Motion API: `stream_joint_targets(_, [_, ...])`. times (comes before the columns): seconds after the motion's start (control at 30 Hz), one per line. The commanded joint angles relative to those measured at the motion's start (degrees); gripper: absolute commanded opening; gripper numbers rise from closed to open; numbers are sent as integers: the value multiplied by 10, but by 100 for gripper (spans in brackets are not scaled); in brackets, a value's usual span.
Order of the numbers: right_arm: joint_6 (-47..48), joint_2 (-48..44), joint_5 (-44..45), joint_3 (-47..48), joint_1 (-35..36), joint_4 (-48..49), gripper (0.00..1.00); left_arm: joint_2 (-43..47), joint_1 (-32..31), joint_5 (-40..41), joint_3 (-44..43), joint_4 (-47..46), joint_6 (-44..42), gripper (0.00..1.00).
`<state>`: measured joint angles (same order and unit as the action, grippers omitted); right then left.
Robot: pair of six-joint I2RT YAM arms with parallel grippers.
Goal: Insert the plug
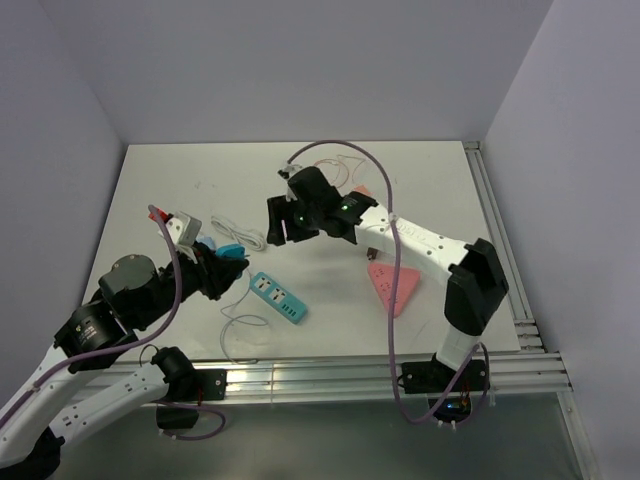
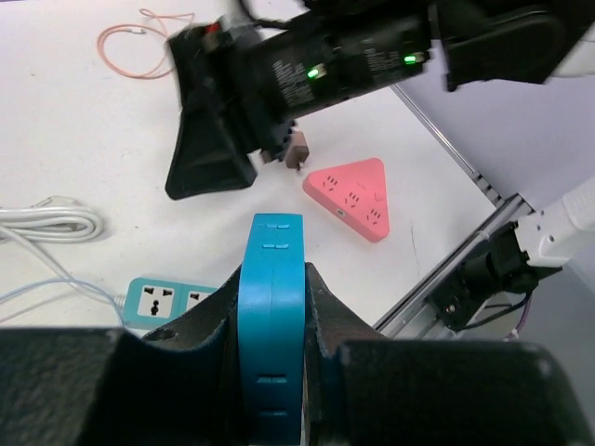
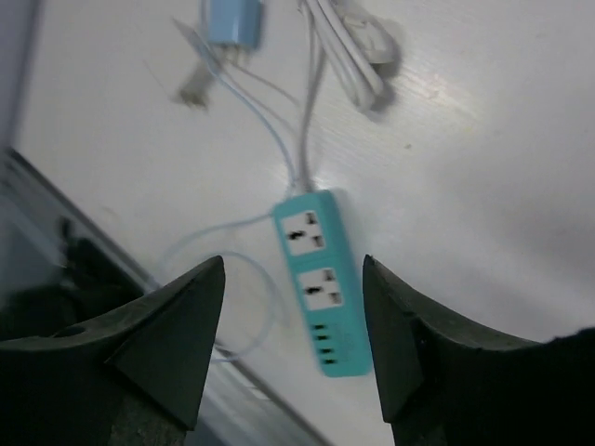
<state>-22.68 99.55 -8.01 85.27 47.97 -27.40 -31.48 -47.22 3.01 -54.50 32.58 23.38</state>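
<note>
My left gripper is shut on a blue plug, which stands edge-on between the black fingers. In the top view the plug hangs over the table's left half, just up-left of a teal power strip lying flat. The right wrist view looks down on the teal strip, with two sockets and a row of small ports. My right gripper hovers above it, jaws wide apart and empty. In the top view the right gripper is just right of the plug.
A pink triangular power strip lies right of centre, with a small brown adapter near it. A coiled white cable lies behind the plug, and thin white wire loops reach the front rail. An orange cord lies farther back.
</note>
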Motion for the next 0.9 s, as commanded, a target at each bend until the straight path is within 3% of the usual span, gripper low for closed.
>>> stream_joint_targets(0.0, [-263,-35,15,1,-8,-42,69,-7,1,39,-25,2,30,0])
stream_joint_targets(0.13, [-439,-107,0,-91,-15,7,70,-7,1,37,-25,-1,41,0])
stream_joint_targets(0.27, [-687,-190,21,-194,-8,16,68,-8,1,32,-28,5,53,0])
stream_joint_targets(0.37, [-813,-229,87,-239,26,-3,68,-10,0,37,-35,17,64,0])
stream_joint_targets(0.47, [-915,-231,119,-269,57,-10,68,-14,0,46,-41,32,78,0])
stream_joint_targets(0.87, [-1153,-147,193,-311,170,99,68,-17,1,79,-61,104,149,0])
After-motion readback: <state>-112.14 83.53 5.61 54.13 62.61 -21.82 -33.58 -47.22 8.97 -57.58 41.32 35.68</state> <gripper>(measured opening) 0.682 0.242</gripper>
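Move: The turquoise power strip I reach for with my empty right hand lies about 7 cm back from that hand, neither left nor right of it, and some 14 cm below. The white cable coil is about 8 cm ahead and 9 cm left of my right hand; the thin blue cable's loop is about 14 cm back and 7 cm left. From my left hand, holding the blue plug, the strip is some 6 cm ahead, 2 cm right and 28 cm below. I draw my open right hand back about 12 cm, rising slightly first, then sinking towards the power strip and its near end, bowing out to my right and coming back on the way. Meanwhile I roll the wrist some 80 degrees clockwise, fingers still slanting forward-left and down, short of touching. My left hand keeps the plug high, tipping and turning it about 15 degrees. ##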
